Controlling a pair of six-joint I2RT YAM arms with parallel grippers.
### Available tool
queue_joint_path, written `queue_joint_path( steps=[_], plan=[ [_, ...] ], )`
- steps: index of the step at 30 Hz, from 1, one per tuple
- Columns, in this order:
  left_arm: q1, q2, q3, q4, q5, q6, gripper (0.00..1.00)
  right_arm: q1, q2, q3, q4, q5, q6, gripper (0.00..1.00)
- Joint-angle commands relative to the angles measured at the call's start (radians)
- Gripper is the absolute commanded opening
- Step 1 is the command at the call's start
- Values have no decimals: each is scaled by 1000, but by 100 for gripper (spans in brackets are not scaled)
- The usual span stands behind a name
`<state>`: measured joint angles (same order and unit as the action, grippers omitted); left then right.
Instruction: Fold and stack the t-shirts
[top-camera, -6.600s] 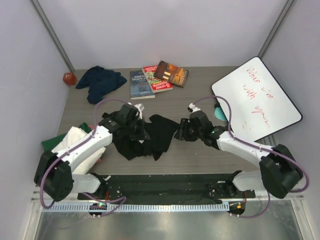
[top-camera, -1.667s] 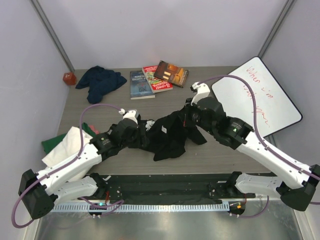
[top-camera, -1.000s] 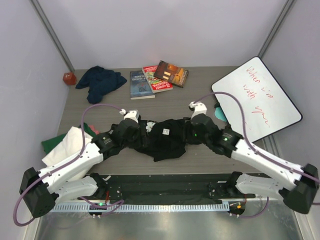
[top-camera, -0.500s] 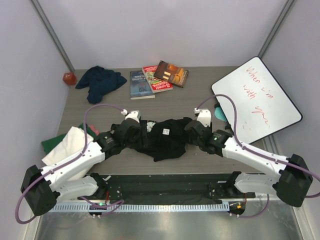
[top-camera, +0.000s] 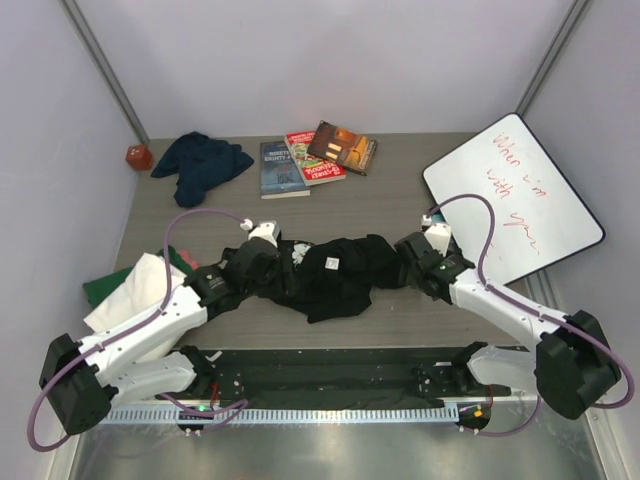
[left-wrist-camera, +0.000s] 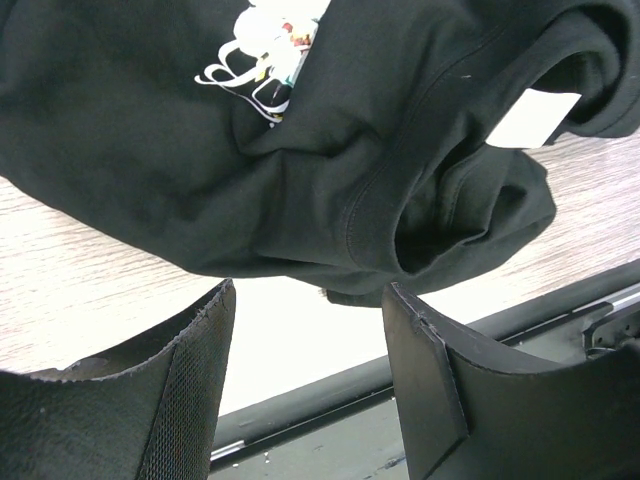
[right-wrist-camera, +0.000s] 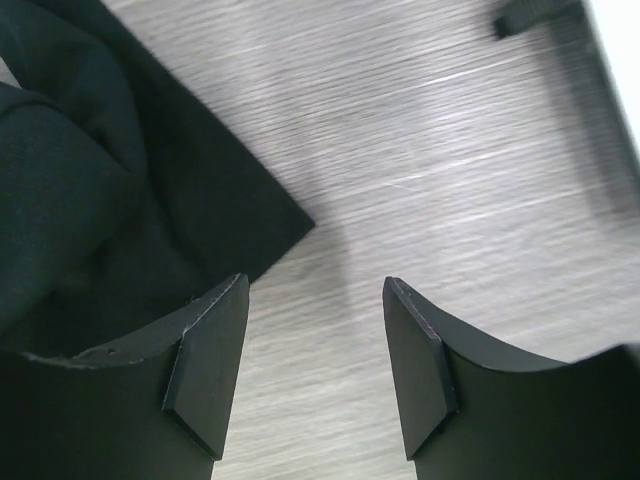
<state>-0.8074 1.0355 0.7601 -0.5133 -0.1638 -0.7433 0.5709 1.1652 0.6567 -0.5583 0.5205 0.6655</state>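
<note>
The black t-shirt (top-camera: 335, 272) lies crumpled mid-table, with its white neck label (top-camera: 330, 265) and a bit of print showing. My left gripper (top-camera: 280, 268) stands open at its left end. In the left wrist view the shirt (left-wrist-camera: 300, 130) lies just beyond the open left gripper (left-wrist-camera: 310, 300), nothing between the fingers. My right gripper (top-camera: 405, 262) is open at the shirt's right edge. In the right wrist view the right gripper (right-wrist-camera: 315, 290) spans bare table, the shirt's hem (right-wrist-camera: 90, 200) beside its left finger. A navy t-shirt (top-camera: 200, 165) lies back left. Folded white (top-camera: 140, 285) and green (top-camera: 97, 290) t-shirts lie at the left edge.
Three books (top-camera: 315, 155) lie at the back centre. A whiteboard (top-camera: 515, 195) leans at the right, close to my right arm. A small red object (top-camera: 138, 157) sits in the back left corner. A black rail (top-camera: 320, 365) runs along the near edge.
My right gripper has opened, let go of the black t-shirt and drawn back to the right. The shirt has settled on the table. The left arm has barely moved.
</note>
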Motion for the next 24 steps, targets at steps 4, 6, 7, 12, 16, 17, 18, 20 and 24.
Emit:
queue_joint_path(
  steps=[4,6,7,12,16,17,18,20,24],
  plan=[
    [4,8,8,32,0,18,61,-11,109,18,116,-111,3,61],
    [5,-2,2,26,-8,18,61,-12,140,17,136,-116,8,62],
    [4,-5,1,24,-9,18,61,-13,152,17,141,-114,9,62],
    [5,-9,-2,21,-14,22,61,-17,195,18,172,-108,9,61],
    [4,4,7,24,-14,25,61,-20,231,20,189,-106,3,61],
    [4,8,10,25,-13,25,61,-20,241,20,192,-99,0,61],
    [4,11,11,25,-11,27,61,-20,252,18,195,-94,-1,61],
    [5,12,12,25,-10,27,61,-22,272,12,205,-85,3,60],
    [5,11,5,27,-9,25,61,-22,277,-17,238,-67,14,60]
  ],
)
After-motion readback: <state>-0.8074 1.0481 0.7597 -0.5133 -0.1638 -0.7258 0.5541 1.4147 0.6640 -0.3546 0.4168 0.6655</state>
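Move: The end of the black t-shirt's right-hand sleeve is just off the open right fingers, roughly 2 cm ahead, 2 cm left and 6 cm below. The shirt's white label sits some 18 cm left and 4 cm ahead of that hand. The whiteboard's middle is around 24 cm right and 19 cm farther out. From the idle left hand, the same sleeve end lies about 25 cm right, 5 cm ahead and 12 cm down. Right down to the sleeve end goes the right hand, its open fingers straddling the slanting hem, left finger over cloth and right one over bare table; touch can't be made out. It sinks about 5 cm while shifting some 3 cm left, the drop easing off as it slides about 2 cm forward, low over the table. The fingers tip a little steeper and stay open. ##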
